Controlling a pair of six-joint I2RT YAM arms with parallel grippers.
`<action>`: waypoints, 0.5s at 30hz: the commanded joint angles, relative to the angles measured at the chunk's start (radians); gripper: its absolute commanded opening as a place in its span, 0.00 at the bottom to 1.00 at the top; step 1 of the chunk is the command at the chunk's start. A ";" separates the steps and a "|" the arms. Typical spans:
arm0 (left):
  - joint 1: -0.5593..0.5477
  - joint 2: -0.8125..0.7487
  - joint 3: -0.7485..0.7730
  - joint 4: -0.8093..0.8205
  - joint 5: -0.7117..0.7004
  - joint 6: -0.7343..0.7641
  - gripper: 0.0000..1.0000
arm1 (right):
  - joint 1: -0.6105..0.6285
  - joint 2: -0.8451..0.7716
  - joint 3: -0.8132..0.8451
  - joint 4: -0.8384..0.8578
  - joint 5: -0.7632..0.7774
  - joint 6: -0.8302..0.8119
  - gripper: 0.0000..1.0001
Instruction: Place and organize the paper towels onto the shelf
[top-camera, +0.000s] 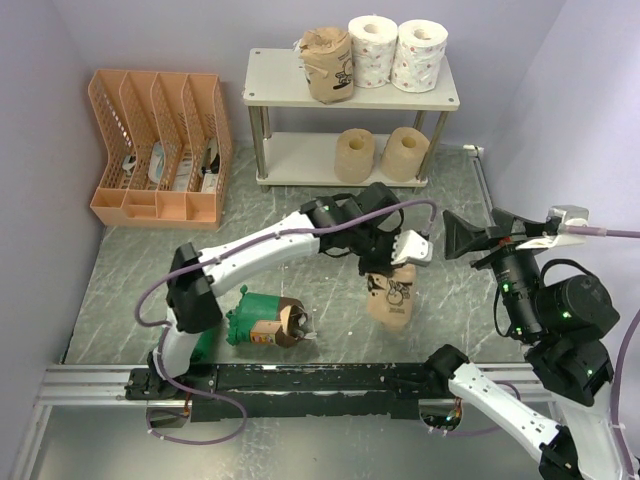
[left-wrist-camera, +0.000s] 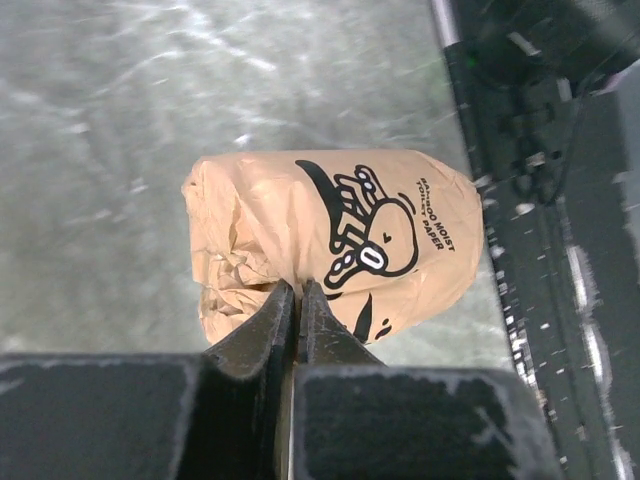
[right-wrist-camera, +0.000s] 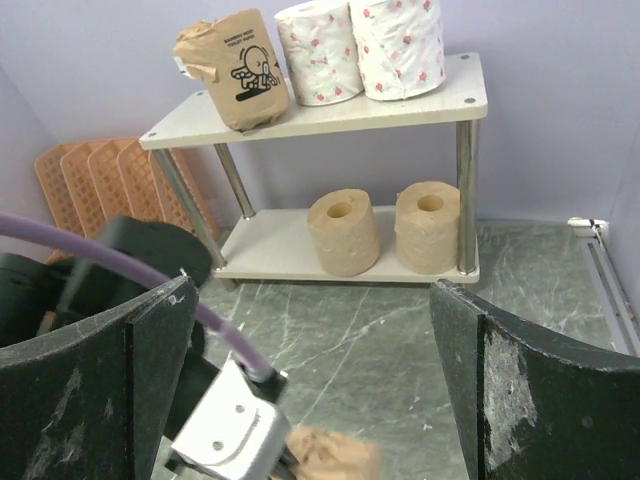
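My left gripper (top-camera: 387, 268) is shut on the crumpled end of a brown paper-wrapped roll with cartoon print (top-camera: 392, 298). In the left wrist view its jaws (left-wrist-camera: 298, 292) pinch the wrapper of this roll (left-wrist-camera: 330, 235) over the table. My right gripper (top-camera: 452, 237) is open and empty, to the right of that roll, facing the shelf (right-wrist-camera: 330, 115). The shelf (top-camera: 275, 75) holds another brown wrapped roll (top-camera: 328, 65) and two white red-specked rolls (top-camera: 372, 50) on its top board, and two tan rolls (top-camera: 354, 155) on its lower board. A green-wrapped roll (top-camera: 262, 320) lies on the table at the front left.
An orange perforated file organizer (top-camera: 160, 150) stands at the back left. A black rail (top-camera: 300, 380) runs along the near edge. Walls close in at the back and on both sides.
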 joint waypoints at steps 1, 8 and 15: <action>-0.004 -0.087 -0.012 -0.071 -0.290 0.092 0.07 | 0.001 0.017 -0.017 0.050 -0.006 -0.036 1.00; 0.009 -0.181 -0.103 0.096 -0.731 0.123 0.07 | 0.002 0.032 -0.041 0.088 -0.020 -0.050 1.00; 0.078 -0.241 -0.141 0.358 -0.998 0.320 0.07 | 0.003 0.085 -0.037 0.141 -0.034 -0.089 1.00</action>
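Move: The left gripper already holds the paper-wrapped roll off the table by its crumpled end. The shelf's middle lies about 42 cm ahead of this hand, 9 cm left and near its height. On the lower deck the two brown rolls stand some 40 cm ahead, 7 cm left and 5 cm right; the other wrapped roll, on top, is 42 cm ahead, 14 cm left. From the right gripper the shelf's middle is roughly 42 cm ahead, 14 cm left, well below. Bring the left gripper forward about 13 cm and left about 8 towards the shelf, rising only some 4 cm, mostly at the start, and gathering speed. Keep the pinch on the roll's crumpled end while the wrist turns, about 45 degrees in all, to swing the fingers from pointing right and down round towards the front. Let the empty right gripper ease forward and left a couple of centimetres, still open. ##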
